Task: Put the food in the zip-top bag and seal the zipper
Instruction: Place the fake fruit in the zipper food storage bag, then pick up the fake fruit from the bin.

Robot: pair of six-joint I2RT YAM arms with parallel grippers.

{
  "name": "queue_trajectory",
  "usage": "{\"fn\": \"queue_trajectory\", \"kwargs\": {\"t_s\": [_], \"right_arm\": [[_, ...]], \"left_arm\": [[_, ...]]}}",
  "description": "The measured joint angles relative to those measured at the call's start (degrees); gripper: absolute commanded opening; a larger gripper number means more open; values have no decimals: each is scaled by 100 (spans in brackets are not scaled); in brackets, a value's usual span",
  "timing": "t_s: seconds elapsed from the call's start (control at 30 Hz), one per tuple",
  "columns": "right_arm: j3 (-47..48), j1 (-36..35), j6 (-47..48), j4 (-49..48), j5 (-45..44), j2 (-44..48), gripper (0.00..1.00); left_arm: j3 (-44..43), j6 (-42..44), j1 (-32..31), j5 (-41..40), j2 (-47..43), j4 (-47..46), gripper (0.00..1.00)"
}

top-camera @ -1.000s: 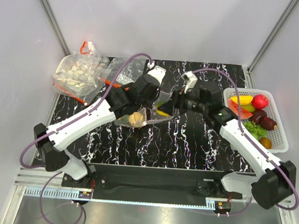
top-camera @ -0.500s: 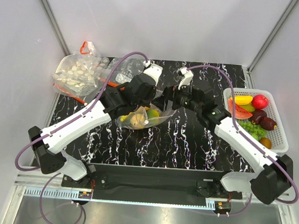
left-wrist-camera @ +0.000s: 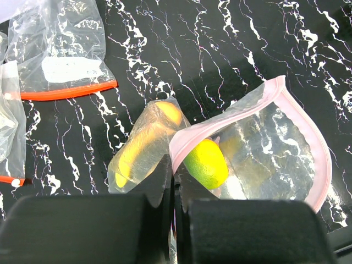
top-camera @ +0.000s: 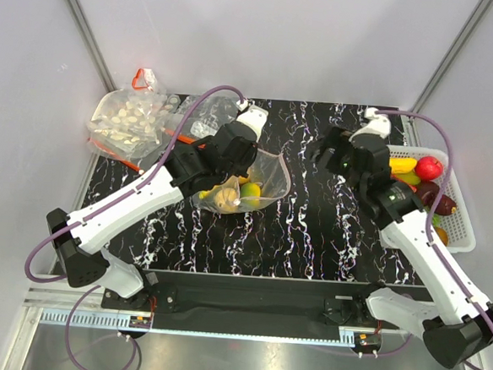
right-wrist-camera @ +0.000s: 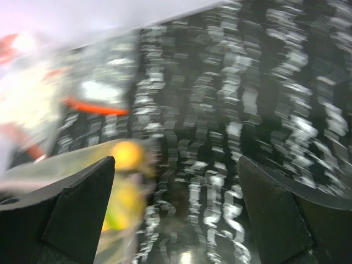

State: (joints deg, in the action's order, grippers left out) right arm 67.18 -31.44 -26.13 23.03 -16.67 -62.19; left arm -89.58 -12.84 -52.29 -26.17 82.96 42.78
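The zip-top bag [top-camera: 268, 176] is a clear floppy bag lying mid-table with its mouth gaping to the right. Its zipper [left-wrist-camera: 316, 148] shows as a pale pink strip round the mouth. My left gripper [left-wrist-camera: 175, 176] is shut on that strip at the far left corner. Inside lie a yellow-green fruit [left-wrist-camera: 206, 162] and a yellow-orange piece [left-wrist-camera: 144, 147]. More food sits in the white basket [top-camera: 463, 238]: a red apple [top-camera: 429, 167], a banana [top-camera: 398, 164] and dark purple pieces [top-camera: 436, 198]. My right gripper [top-camera: 329, 153] hangs open and empty between bag and basket; its wrist view is blurred.
A dotted clear bag [top-camera: 128, 122] with red-orange strips lies at the back left. A smaller clear bag [left-wrist-camera: 60, 55] with an orange strip lies next to it. Grey walls close in the back and both sides.
My right gripper has opened wide and drawn back from the bag's mouth to the right, toward the basket. The yellow-green fruit now lies in the bag. The left arm shifted slightly, then held.
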Motion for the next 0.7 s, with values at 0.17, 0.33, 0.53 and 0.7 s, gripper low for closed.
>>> {"fn": "queue_trajectory", "kwargs": {"t_s": [0.17, 0.33, 0.53, 0.7], "right_arm": [[-55, 1244, -356, 828, -459, 37, 100], [-225, 2227, -531, 1353, -686, 151, 100], [-238, 3097, -669, 1989, -1309, -262, 100], [-391, 3657, -737, 2190, -1635, -730, 100]], "left_arm": [[0, 0, 0, 2, 0, 0, 0], [0, 0, 0, 4, 2, 0, 0], [0, -2, 0, 37, 0, 0, 0], [0, -4, 0, 96, 2, 2, 0]]}}
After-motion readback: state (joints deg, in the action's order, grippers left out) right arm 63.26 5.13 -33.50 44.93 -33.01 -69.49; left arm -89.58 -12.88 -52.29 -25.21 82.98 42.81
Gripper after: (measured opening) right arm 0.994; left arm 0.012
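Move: Off to the right hand's right, about 34 cm away and 4 cm farther out, the fruit basket's middle lies some 26 cm below it. In the basket, the watermelon slice is roughly 25 cm right and 10 cm ahead of the empty hand, the green cabbage 31 cm right and 8 cm back. The bag sits about 18 cm to its left and 2 cm ahead. From the left hand, the basket is about 57 cm right and 7 cm farther out. Swinging quickly away from the bag, the empty right hand travels about 26 cm right and sinks some 12 cm, towards the fruit basket's left side. On the way the wrist turns clockwise some 50 degrees and tips the wide-open fingers down by about 30, so they point into the basket. The left hand stays put, still pinching the bag's rim. ##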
